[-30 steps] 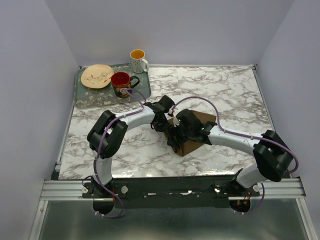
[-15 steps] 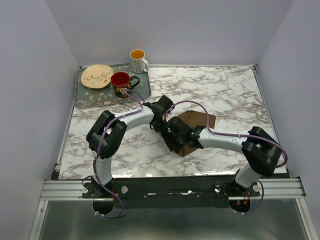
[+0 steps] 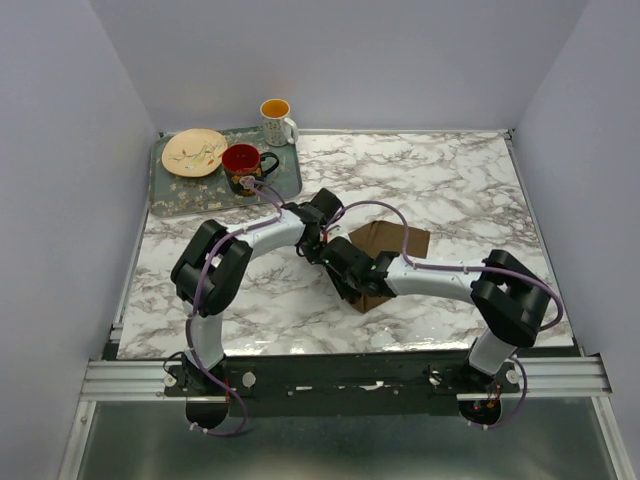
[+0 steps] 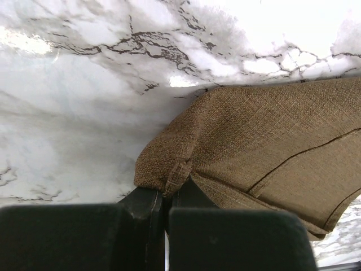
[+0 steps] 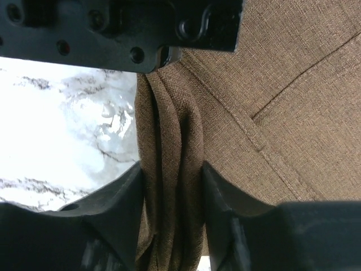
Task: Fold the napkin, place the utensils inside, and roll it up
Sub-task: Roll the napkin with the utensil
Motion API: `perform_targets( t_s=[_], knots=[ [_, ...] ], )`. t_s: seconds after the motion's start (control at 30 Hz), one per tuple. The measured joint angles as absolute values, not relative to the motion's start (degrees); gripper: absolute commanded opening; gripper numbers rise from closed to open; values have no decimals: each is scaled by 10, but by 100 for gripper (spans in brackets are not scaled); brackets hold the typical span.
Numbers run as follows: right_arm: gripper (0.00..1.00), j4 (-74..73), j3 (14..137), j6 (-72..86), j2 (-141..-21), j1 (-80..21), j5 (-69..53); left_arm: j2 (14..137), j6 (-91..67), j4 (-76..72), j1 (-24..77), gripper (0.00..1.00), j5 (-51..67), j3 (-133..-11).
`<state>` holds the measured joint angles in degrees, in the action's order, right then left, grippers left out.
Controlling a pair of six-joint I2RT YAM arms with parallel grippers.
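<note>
The dark brown napkin lies folded on the marble table near its middle. My left gripper is at its left corner, and in the left wrist view the gripper is shut on that corner of the napkin. My right gripper sits just in front of it on the napkin's left edge. In the right wrist view its fingers press both sides of a bunched fold of the napkin. The utensils are out of view.
A grey tray at the back left holds a cream plate and a red mug. A white mug stands behind it. Purple walls close in on the marble table.
My right arm has moved down at the napkin's near-left edge, and its jaws have closed in onto the bunched fold. The left gripper has kept its hold.
</note>
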<state>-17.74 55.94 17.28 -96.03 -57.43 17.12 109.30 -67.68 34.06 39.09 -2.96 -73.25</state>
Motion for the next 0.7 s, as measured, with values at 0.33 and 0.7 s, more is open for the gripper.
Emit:
perform_targets(
  t_s=[0.33, 0.7],
  knots=[
    [1, -139, 549, 206, -976, -577, 162, 1092, -664, 340, 385, 23, -38, -733],
    [1, 74, 421, 229, -942, -431, -140, 995, -521, 350, 402, 80, -89, -728]
  ],
)
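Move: The right hand straddles the napkin's rolled edge with half-open fingers, the part to pinch about 1 cm below its hand point. The roll's near corner is some 5 cm back and 2 cm to its right, the middle of the flat part about 8 cm ahead and 9 cm to its right. The left hand still grips the roll's far end at its fingertips; the right hand's pinching spot lies roughly 8 cm back and 7 cm to its right. The right fingers shut on the napkin's rolled edge as the hand sinks and shifts left, about 1 cm each, then keep the pinch while the wrist tilts some 30 degrees, swinging the fingers to point more to its left. Once that grip is closed, the left fingers open wide, let go of the far end and lift off about 6 cm, faster at the end, tipping more forward and turning slightly clockwise. ##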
